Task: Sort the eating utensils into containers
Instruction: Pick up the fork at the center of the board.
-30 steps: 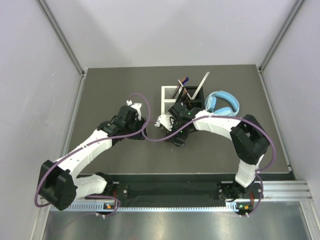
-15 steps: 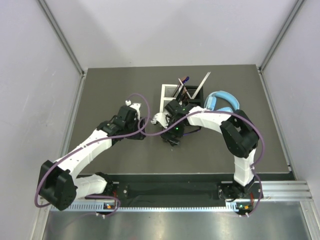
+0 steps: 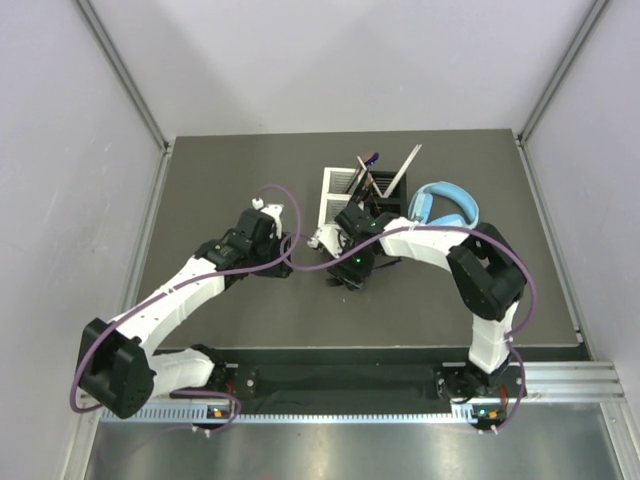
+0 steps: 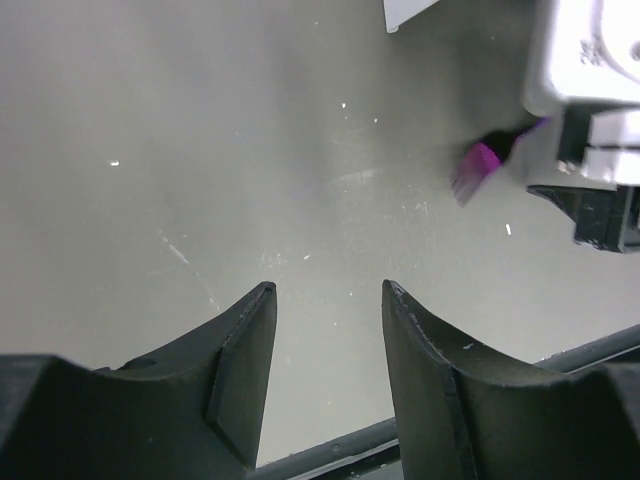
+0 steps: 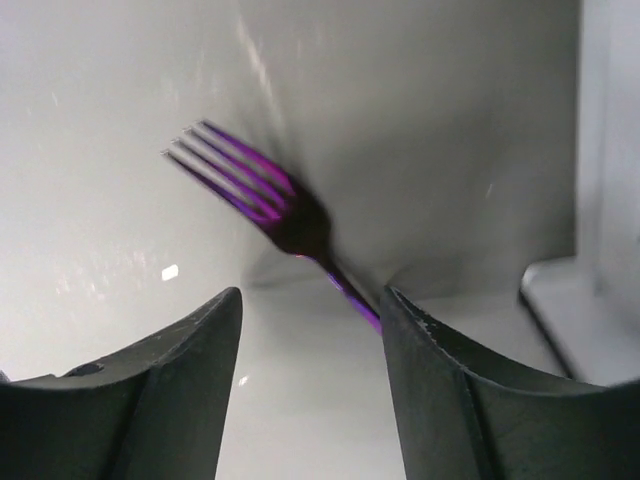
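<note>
A purple metallic fork (image 5: 270,205) lies on the dark table, tines pointing away and left. My right gripper (image 5: 312,295) hangs just over it, open; the fork's handle runs down behind the right finger (image 5: 450,400), and nothing is pinched between the jaws. From above, the right gripper (image 3: 345,272) sits in front of the white caddy (image 3: 335,195), with the black caddy (image 3: 388,200) beside it. Both caddies hold upright utensils, among them a purple-blue one (image 3: 368,163) and a pale stick (image 3: 406,167). My left gripper (image 4: 325,290) is open over bare table; the fork's tines (image 4: 478,167) show at its right.
Light-blue headphones (image 3: 446,206) lie right of the black caddy. Purple cables loop between the two arms. A corner of the white caddy (image 4: 410,12) shows at the top of the left wrist view. Grey walls enclose the table on three sides.
The right arm has shifted its elbow and its gripper has moved slightly left in front of the white caddy. The left arm has stayed still.
</note>
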Motion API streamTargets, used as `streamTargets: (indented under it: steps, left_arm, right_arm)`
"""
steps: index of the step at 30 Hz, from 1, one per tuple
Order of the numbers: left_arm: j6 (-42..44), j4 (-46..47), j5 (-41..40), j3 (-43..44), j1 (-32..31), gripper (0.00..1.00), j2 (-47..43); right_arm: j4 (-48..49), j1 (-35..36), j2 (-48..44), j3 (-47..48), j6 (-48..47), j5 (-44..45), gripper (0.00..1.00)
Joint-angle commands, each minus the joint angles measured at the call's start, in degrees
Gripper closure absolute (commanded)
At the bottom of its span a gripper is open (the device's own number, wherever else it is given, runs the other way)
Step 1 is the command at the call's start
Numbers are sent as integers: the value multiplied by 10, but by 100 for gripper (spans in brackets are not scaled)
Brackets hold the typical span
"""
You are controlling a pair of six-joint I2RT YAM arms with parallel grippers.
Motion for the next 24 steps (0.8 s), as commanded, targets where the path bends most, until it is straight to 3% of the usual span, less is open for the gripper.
streamTargets:
  steps: [1, 3, 9, 13, 23, 24]
  left_arm:
    - [2, 12, -1, 20, 0, 48, -5]
    - [3, 9, -1, 19, 0, 48, -7]
    - [-4, -4, -48, 16, 0, 49, -29]
    - [-7, -7, -61, 18, 0, 48, -42]
    - [-10, -14, -74, 15, 0, 48, -51]
    - [-12, -15, -78, 15, 1, 49, -53]
  right_arm:
    - [-27, 3, -7, -52, 26, 32, 48]
    - [-30, 9, -7, -52, 28, 37, 55]
    - [-1, 33, 4, -70, 33, 81, 58]
    - [20, 47, 22, -73, 35, 94, 73]
    - [25, 56, 54, -65, 43, 79, 94]
    - [23, 57, 58, -60, 46, 73, 100]
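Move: Just under the right hand's open fingers lies the fork, its middle about 3 cm to the right, 2 cm ahead and 1 cm below; its tines point left and slightly back. The white container's middle stands about 15 cm ahead and 2 cm left of the right hand, the black container's about 15 cm ahead and 7 cm right. From the left hand, the fork lies some 15 cm right, level fore and aft, about 10 cm down. Closing steadily from a little over half open to nearly shut, the right fingers pinch the fork's shaft just behind the neck, low over the board. The right hand shifts about 1 cm right and slightly back, then eases left again while sinking half a centimetre and tilting under 10 degrees. Fingers still half open, the left hand drifts about 2 cm left and 1.5 cm up, away from the fork. ##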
